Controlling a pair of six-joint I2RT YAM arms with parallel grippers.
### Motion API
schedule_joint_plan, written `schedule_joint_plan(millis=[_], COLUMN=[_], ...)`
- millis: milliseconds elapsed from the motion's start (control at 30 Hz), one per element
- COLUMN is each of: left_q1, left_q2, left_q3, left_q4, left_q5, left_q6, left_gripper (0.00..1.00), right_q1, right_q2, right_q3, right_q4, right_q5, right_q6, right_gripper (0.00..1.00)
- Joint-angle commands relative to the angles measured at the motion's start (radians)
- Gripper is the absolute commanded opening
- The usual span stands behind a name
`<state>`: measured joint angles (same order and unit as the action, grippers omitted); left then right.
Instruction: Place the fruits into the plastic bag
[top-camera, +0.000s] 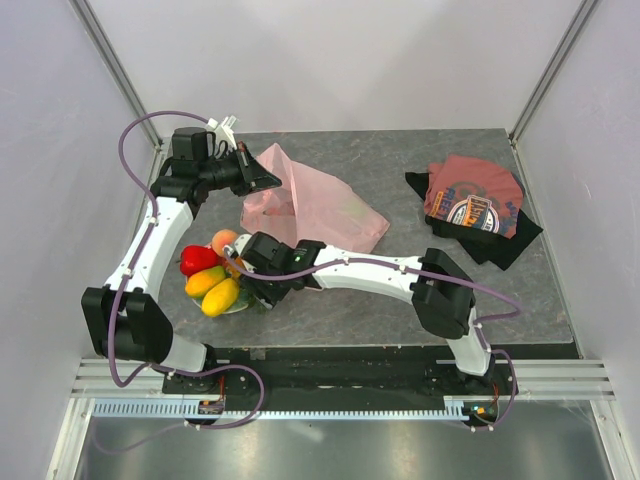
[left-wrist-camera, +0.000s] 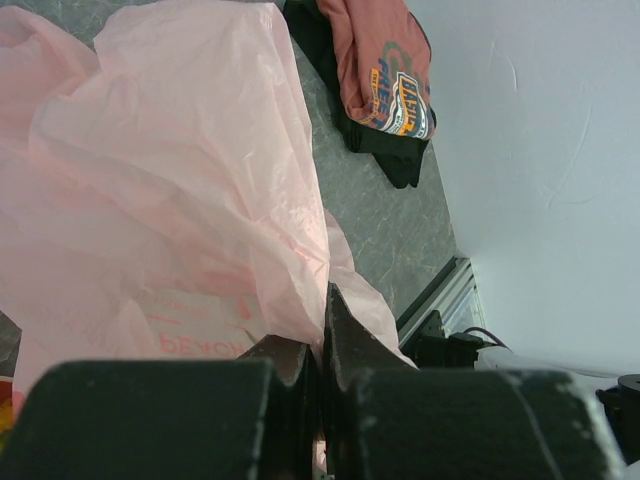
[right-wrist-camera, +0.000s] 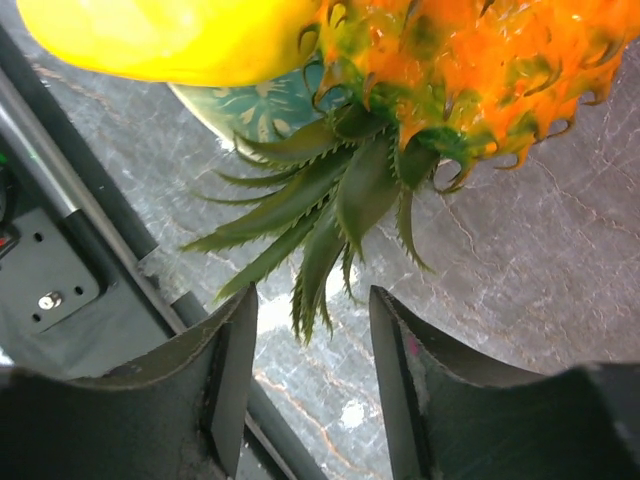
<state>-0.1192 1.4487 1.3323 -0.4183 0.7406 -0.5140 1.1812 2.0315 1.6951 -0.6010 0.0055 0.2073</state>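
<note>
The pale-pink plastic bag lies at the back of the table, and my left gripper is shut on its near-left edge. The left wrist view shows the film pinched between the closed fingertips of that gripper. Fruits sit on a plate at front left: a red pepper-like piece, a peach and two yellow ones. My right gripper hovers over them. It stands open in the right wrist view, with the orange pineapple's green leaf tips reaching between the fingers without touching them.
A folded dark-red printed T-shirt on black cloth lies at back right. A greenish patch shows through the bag. The plate's teal floral rim and a yellow fruit lie beside the pineapple. The metal rail runs along the table's near edge.
</note>
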Motion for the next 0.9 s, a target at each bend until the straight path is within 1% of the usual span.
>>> schedule_joint_plan(millis=[0,133,200,300,333,467,567,600,700,767,800,867], left_q1=[0.004,0.004,0.004,0.004,0.004,0.004,0.004,0.004,0.004,0.004,0.004,0.004], left_q2=[-0.011,-0.014,-0.014,-0.017,-0.016,-0.016,-0.016,-0.016,-0.017,-0.017,-0.017,-0.019], left_q3=[0.025,0.022,0.021,0.018,0.016,0.013,0.011,0.011,0.008,0.007,0.007,0.005], left_q4=[0.012,0.012,0.01,0.01,0.01,0.009,0.009,0.01,0.009,0.009,0.009,0.009], left_q5=[0.029,0.029,0.029,0.031,0.032,0.036,0.036,0.037,0.039,0.04,0.039,0.039], left_q6=[0.04,0.042,0.042,0.042,0.042,0.042,0.043,0.045,0.043,0.043,0.043,0.045], left_gripper=[0.02,0.01,0.02,0.02,0.02,0.01,0.02,0.02,0.02,0.01,0.02,0.02], right_q1=[0.006,0.006,0.006,0.008,0.008,0.008,0.011,0.011,0.011,0.011,0.011,0.011], right_q2=[0.027,0.039,0.038,0.029,0.026,0.024,0.019,0.016,0.006,-0.01,-0.016,-0.034], right_q3=[0.028,0.032,0.034,0.031,0.029,0.026,0.026,0.026,0.018,0.012,0.008,-0.002], right_q4=[0.027,0.027,0.027,0.03,0.032,0.038,0.04,0.04,0.038,0.038,0.04,0.038], right_q5=[0.031,0.031,0.03,0.042,0.047,0.042,0.054,0.059,0.068,0.073,0.08,0.103], right_q6=[-0.016,-0.019,-0.019,-0.02,-0.02,-0.023,-0.025,-0.023,-0.022,-0.017,-0.013,-0.006], right_gripper=[0.55,0.49,0.48,0.41,0.36,0.34,0.3,0.25,0.17,0.13,0.09,0.06])
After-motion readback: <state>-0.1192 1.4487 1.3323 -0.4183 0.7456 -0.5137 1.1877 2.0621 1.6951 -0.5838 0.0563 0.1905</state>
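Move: The pineapple's body lies in the bowl about 8 cm ahead of my right hand, 4 cm to its left and 4 cm below; its green crown points back towards me, with the leaf tips between my open fingers. The yellow mango is some 10 cm to the left, level fore and aft, and the peach about 13 cm ahead and 9 cm left. From my left hand the pineapple is roughly 15 cm back, 8 cm left and 22 cm down. I sink my right hand about 1.5 cm onto the tips of the pineapple's crown, then hold it there and shut the fingers from half open to nearly closed, pinching the ends of the leaves. My left hand stays still and keeps its grip on the plastic bag's edge, holding it up. ##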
